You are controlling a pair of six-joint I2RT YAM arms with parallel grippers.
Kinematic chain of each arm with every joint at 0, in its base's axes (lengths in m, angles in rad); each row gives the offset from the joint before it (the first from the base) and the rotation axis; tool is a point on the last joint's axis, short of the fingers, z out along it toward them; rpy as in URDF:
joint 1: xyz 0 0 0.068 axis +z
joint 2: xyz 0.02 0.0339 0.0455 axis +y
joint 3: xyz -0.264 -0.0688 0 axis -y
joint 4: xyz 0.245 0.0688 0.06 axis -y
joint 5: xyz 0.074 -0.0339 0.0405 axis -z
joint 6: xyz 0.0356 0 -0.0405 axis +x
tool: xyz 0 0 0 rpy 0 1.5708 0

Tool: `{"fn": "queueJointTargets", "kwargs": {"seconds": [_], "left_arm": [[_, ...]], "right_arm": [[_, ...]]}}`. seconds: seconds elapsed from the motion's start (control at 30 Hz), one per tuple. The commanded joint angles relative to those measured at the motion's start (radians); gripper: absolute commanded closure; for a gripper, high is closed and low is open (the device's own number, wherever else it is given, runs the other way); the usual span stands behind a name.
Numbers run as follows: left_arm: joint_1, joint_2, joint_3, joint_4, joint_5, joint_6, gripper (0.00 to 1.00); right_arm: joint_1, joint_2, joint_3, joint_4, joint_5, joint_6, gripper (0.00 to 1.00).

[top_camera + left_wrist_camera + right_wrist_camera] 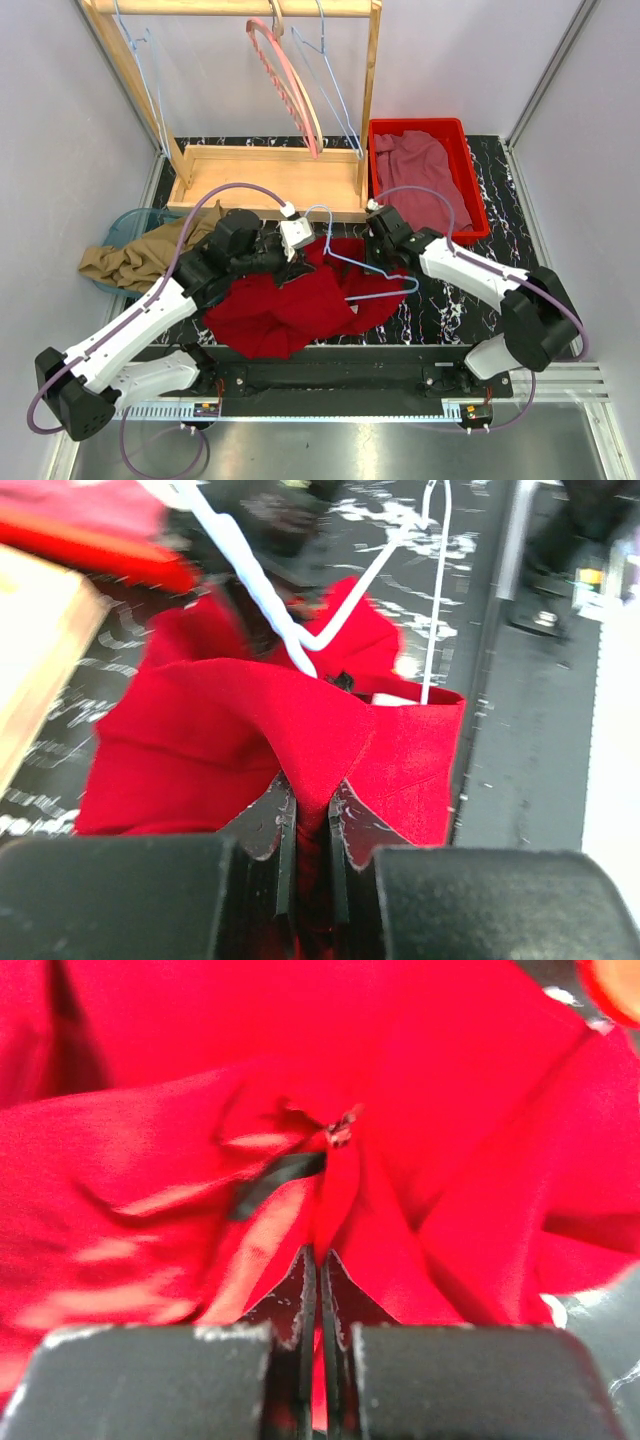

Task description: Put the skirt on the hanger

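Note:
The red skirt (290, 310) lies crumpled on the dark marbled table between both arms. A pale wire hanger (385, 272) is partly inside it, its hook toward the left arm. My left gripper (283, 260) is shut on a raised fold of the skirt (250, 740), pinched between its jaws (312, 805), with the hanger (270, 600) just beyond. My right gripper (376, 250) is at the skirt's far right edge. Its jaws (320, 1260) are shut on a thin fold of the skirt (400, 1110), near a small black loop (275, 1175).
A wooden rack (270, 180) stands at the back with a pink hanger (290, 80) and blue wire hangers. A red bin (470, 190) with a maroon garment (420, 165) sits back right. A tan garment (140, 255) lies over a blue basin (125, 228) at left.

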Motion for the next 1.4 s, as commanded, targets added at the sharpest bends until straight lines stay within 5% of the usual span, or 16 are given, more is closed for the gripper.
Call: {"fn": "queueJointTargets", "kwargs": {"seconds": [0.0, 0.37, 1.0, 1.37], "left_arm": [[-0.003, -0.06, 0.029, 0.085, -0.202, -0.045, 1.0], [-0.041, -0.112, -0.014, 0.12, -0.371, -0.044, 1.0], [-0.081, -0.135, -0.047, 0.204, -0.633, -0.065, 1.0], [-0.126, -0.135, -0.052, 0.212, -0.581, -0.058, 1.0]], "right_arm": [[-0.012, -0.081, -0.079, -0.032, 0.131, 0.027, 1.0], [-0.051, -0.336, -0.099, -0.207, 0.297, 0.102, 1.0], [-0.168, -0.632, -0.064, -0.299, 0.288, 0.184, 1.0], [-0.18, -0.442, 0.11, -0.287, 0.338, 0.124, 1.0]]}}
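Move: My right fingers are already shut on the right side of the skirt's waistband. The hanger's free right end, which it must go round, hangs about 8 cm back, 9 cm to the right and some 13 cm above them; the red bin's middle is roughly 19 cm ahead and 14 cm right. From my left hand, which holds the waistband with the hanger's other shoulder, that end is about 23 cm right, almost level with it in reach and height. Keeping both pinches, I draw the waistband's right side off the table with my right hand: about 12 cm to the right, dipping briefly, then rising some 12 cm to beside the hanger's right end, turning clockwise. Meanwhile my left hand carries hanger and cloth about 5 cm forward, a little left and up, turning some 25 degrees counter-clockwise. ##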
